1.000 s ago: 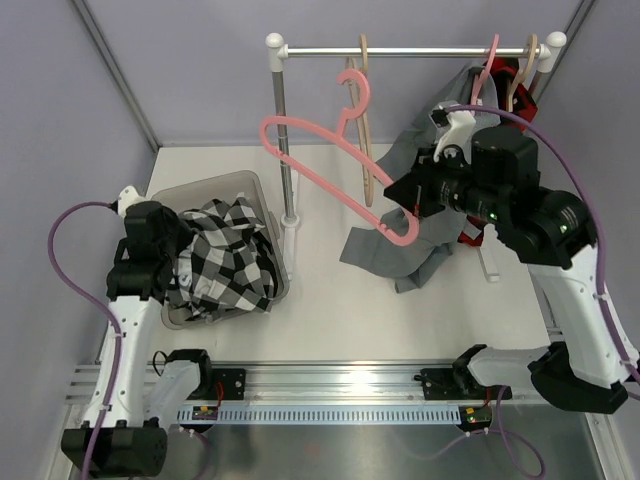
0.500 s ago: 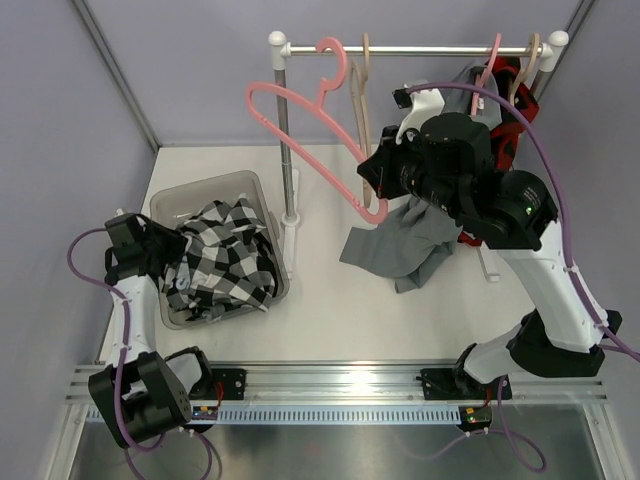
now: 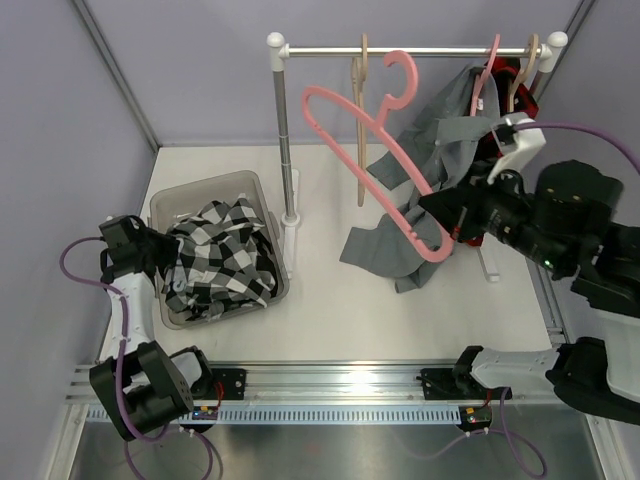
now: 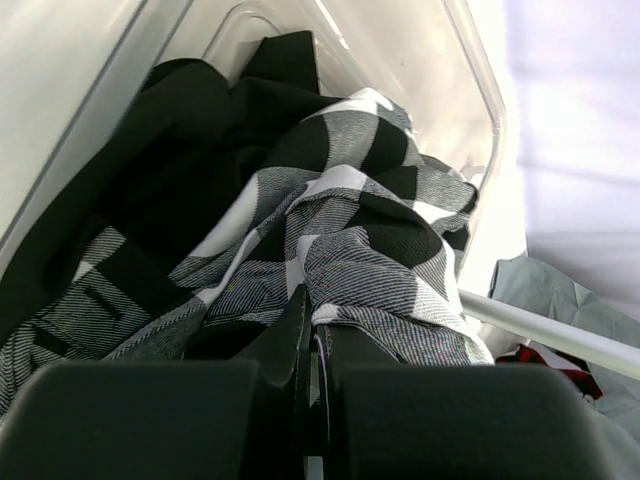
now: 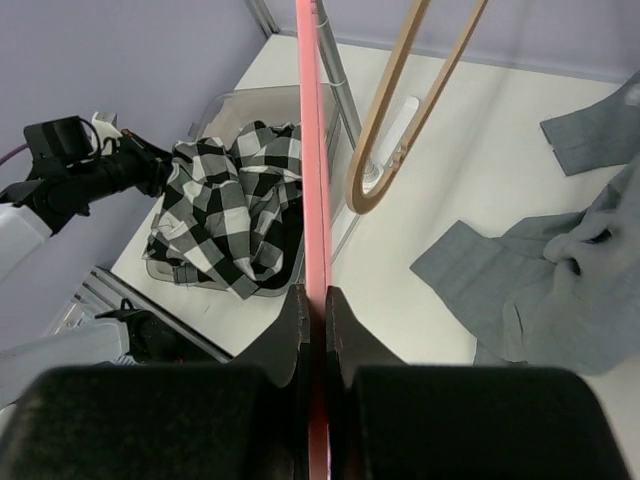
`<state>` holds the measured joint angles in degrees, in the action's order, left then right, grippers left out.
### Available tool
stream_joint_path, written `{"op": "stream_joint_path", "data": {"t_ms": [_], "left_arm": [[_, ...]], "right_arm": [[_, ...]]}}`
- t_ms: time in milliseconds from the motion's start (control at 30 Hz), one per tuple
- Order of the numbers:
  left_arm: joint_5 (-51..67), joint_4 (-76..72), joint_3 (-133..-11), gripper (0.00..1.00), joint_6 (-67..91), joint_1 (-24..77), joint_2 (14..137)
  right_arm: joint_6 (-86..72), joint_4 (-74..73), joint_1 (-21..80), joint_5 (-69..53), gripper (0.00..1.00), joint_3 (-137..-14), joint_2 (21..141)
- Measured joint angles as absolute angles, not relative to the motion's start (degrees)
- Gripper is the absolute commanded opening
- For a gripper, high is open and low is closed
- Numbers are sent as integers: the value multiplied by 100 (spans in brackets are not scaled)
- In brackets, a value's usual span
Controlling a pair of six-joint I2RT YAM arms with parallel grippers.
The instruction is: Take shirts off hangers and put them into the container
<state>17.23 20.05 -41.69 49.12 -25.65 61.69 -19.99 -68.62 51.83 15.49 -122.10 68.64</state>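
Observation:
My right gripper is shut near the end of one shoulder of a bare pink hanger, held off the rail and tilted. A grey shirt hangs from a second pink hanger and trails onto the table. A red-and-black plaid shirt hangs on a tan hanger; another tan hanger hangs bare. The container holds the black-and-white plaid shirt over the black shirt. My left gripper is shut, its tips against the plaid cloth.
The metal rail with white ends stands on a post just right of the container. Purple walls close in the back and both sides. The arms' mounting track runs along the near edge.
My right arm swung the pink hanger from beside the rail post over to the right, above the grey shirt. My left arm moved down onto the plaid cloth at the container's left side.

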Motion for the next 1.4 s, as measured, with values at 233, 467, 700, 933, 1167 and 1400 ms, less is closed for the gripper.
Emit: {"op": "stream_joint_path", "data": {"t_ms": [233,467,700,933,1167,1400], "left_arm": [[1490,2115,-4248,0,4915,-2571,6149],[1190,2252,-4381,0,4956,-2574,6036],[1247,2233,-4392,30,4838,-2596,6099],[1291,2147,-4390,90,4619,-2600,5892],[1116,2392,-4464,99,4388,-2600,5166],[1085,2759,-4936,99,3968,-2600,4300]], "right_arm": [[-2086,-7260,5186,1811,0,-12250,6519],[-2084,-7332,5218,2049,0,-12444,7094],[-2075,-7275,5446,2582,0,-13303,8195],[-2034,-7299,5500,3059,0,-14237,9203],[-1918,-7118,5505,3492,0,-14879,10051],[-1879,-6858,5465,3586,0,-14890,10560]]}}
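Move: About 25 cm ahead of the right hand, 15 cm to its left and some 5 cm above it is the free spot on the rod for its bare pink hanger. The wooden hanger hangs about 6 cm to the right of that spot, the rack's left post 7 cm to its left. The left hand holds an edge of the checked shirt, whose middle lies 2 cm ahead, 9 cm right and 5 cm below; the container's middle is 3 cm ahead, 11 cm right and 8 cm below. Carrying the pink hanger hook-first to the rod, the right hand eases back and right a little, then sweeps about 14 cm forward and 13 cm left, turning some 15 degrees clockwise, rolling left side down and sinking at the last, grip kept. Meanwhile the left hand drifts slightly left, opens wide to release the checked shirt, then rises about 10 cm and draws back. ##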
